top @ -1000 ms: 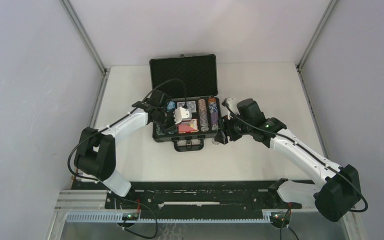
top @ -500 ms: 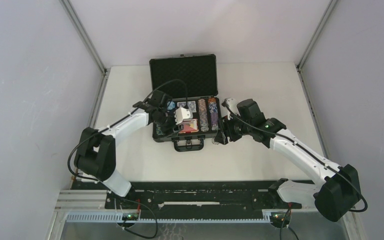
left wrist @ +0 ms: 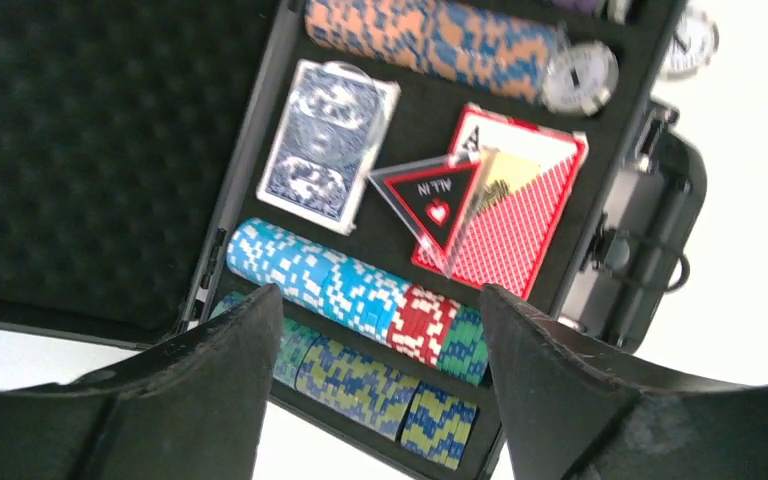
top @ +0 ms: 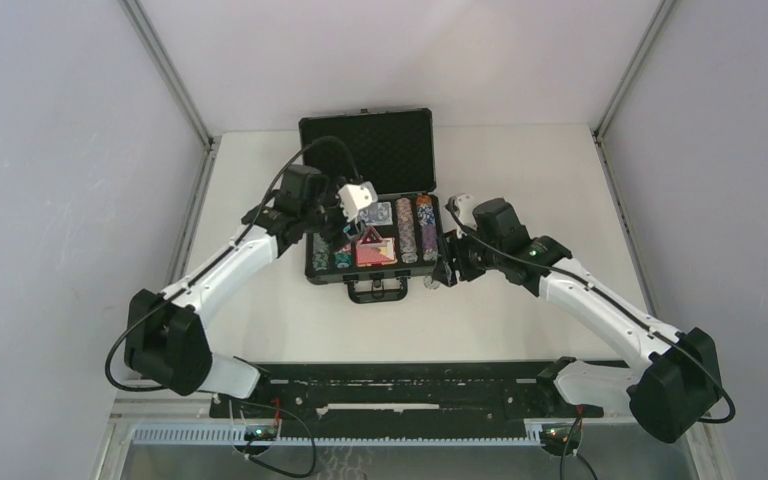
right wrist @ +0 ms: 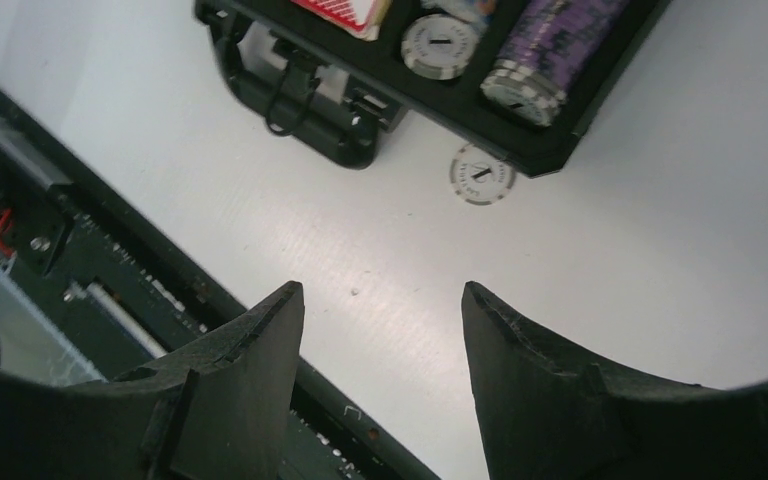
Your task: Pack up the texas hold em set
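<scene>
The black briefcase [top: 365,150] lies open, foam lid propped up at the back. Its tray holds rows of chips [left wrist: 310,270], a blue deck [left wrist: 325,145] and a red deck [left wrist: 525,225]. A triangular ALL IN button [left wrist: 430,200] rests tilted on the red deck's edge. My left gripper [left wrist: 378,295] hovers open and empty above the chip rows [top: 338,232]. A round white poker chip [left wrist: 580,78] sits inside the case. Another round poker chip [right wrist: 481,174] lies on the table by the case's front right corner. Beside that corner my right gripper [right wrist: 382,290] hangs open over the table [top: 447,268].
The case's handle [right wrist: 290,90] and latches face the arms. A black rail [top: 410,385] runs along the table's near edge, well in front of the right gripper's fingers [right wrist: 250,360]. Grey walls enclose the table on the left, right and back.
My left gripper opened, let go of the triangular button onto the red deck, and rose back toward the case's left side. The right arm has stayed put.
</scene>
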`<state>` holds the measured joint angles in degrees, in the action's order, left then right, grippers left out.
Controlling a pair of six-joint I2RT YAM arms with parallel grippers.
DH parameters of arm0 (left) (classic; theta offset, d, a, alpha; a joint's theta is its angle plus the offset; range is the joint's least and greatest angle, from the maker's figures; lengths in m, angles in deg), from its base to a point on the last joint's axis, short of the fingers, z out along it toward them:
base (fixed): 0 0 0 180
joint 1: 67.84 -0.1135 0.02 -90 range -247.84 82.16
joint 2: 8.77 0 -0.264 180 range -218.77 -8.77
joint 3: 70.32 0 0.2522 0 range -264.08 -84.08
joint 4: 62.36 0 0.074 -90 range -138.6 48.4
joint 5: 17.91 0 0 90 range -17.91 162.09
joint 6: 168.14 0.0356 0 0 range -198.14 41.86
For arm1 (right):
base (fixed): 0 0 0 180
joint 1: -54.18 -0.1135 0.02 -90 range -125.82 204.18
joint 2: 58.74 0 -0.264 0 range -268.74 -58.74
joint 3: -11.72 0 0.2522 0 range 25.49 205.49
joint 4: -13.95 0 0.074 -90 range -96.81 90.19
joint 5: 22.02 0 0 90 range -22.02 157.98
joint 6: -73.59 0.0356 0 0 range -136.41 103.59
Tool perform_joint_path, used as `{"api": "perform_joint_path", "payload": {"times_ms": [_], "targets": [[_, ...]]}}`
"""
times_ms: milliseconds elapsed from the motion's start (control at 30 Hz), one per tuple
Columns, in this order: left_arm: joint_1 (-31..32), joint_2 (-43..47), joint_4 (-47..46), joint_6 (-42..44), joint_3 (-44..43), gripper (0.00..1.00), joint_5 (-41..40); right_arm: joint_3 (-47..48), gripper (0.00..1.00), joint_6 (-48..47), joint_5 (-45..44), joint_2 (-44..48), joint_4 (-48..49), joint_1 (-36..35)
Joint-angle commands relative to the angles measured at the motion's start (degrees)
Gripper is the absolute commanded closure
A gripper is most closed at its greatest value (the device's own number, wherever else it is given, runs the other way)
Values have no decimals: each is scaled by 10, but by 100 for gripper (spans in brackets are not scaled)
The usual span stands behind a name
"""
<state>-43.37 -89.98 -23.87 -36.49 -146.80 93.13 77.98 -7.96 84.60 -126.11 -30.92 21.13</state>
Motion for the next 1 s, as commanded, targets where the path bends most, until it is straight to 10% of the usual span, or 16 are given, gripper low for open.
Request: {"api": "perform_joint_path", "payload": {"times_ms": [0,267,567,833,967], "targets": [[-15,27,-121,-183,-39,13,-4,-3,33,28,-113,-16,10,-33],[-63,133,-322,-489,102,0,-258,-65,34,104,-195,-102,140,-87],[-68,259,-373,-481,214,0,-246,-61,42,112,-237,-192,198,-80],[-63,300,-402,-486,261,0,-251,-47,97,132,-263,-220,217,-82],[-61,298,-414,-491,272,0,-246,-45,100,125,-261,-216,212,-81]]}}
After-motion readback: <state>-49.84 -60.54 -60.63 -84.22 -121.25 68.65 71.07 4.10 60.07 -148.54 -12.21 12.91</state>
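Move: The loose chip lies on the table against the case's front edge near its right corner, roughly 6 cm ahead, 1 cm left and 15 cm below my right hand. From that hand, the purple chip row's middle is about 20 cm ahead and 2 cm left, 11 cm down; the case handle is some 4 cm ahead and 13 cm left, 13 cm down. From my left hand, the loose chip is about 18 cm right, 6 cm back and 16 cm down. I drop my right hand about 13 cm to the front corner of the case, easing some 3 cm forward late on, turning clockwise and pointing more steeply down; near the bottom I shut its empty fingers, tips close beside the loose chip. My left hand opens fully and withdraws from over the case, up about 10 cm, first forward, then left and back, swinging level to point forward. ##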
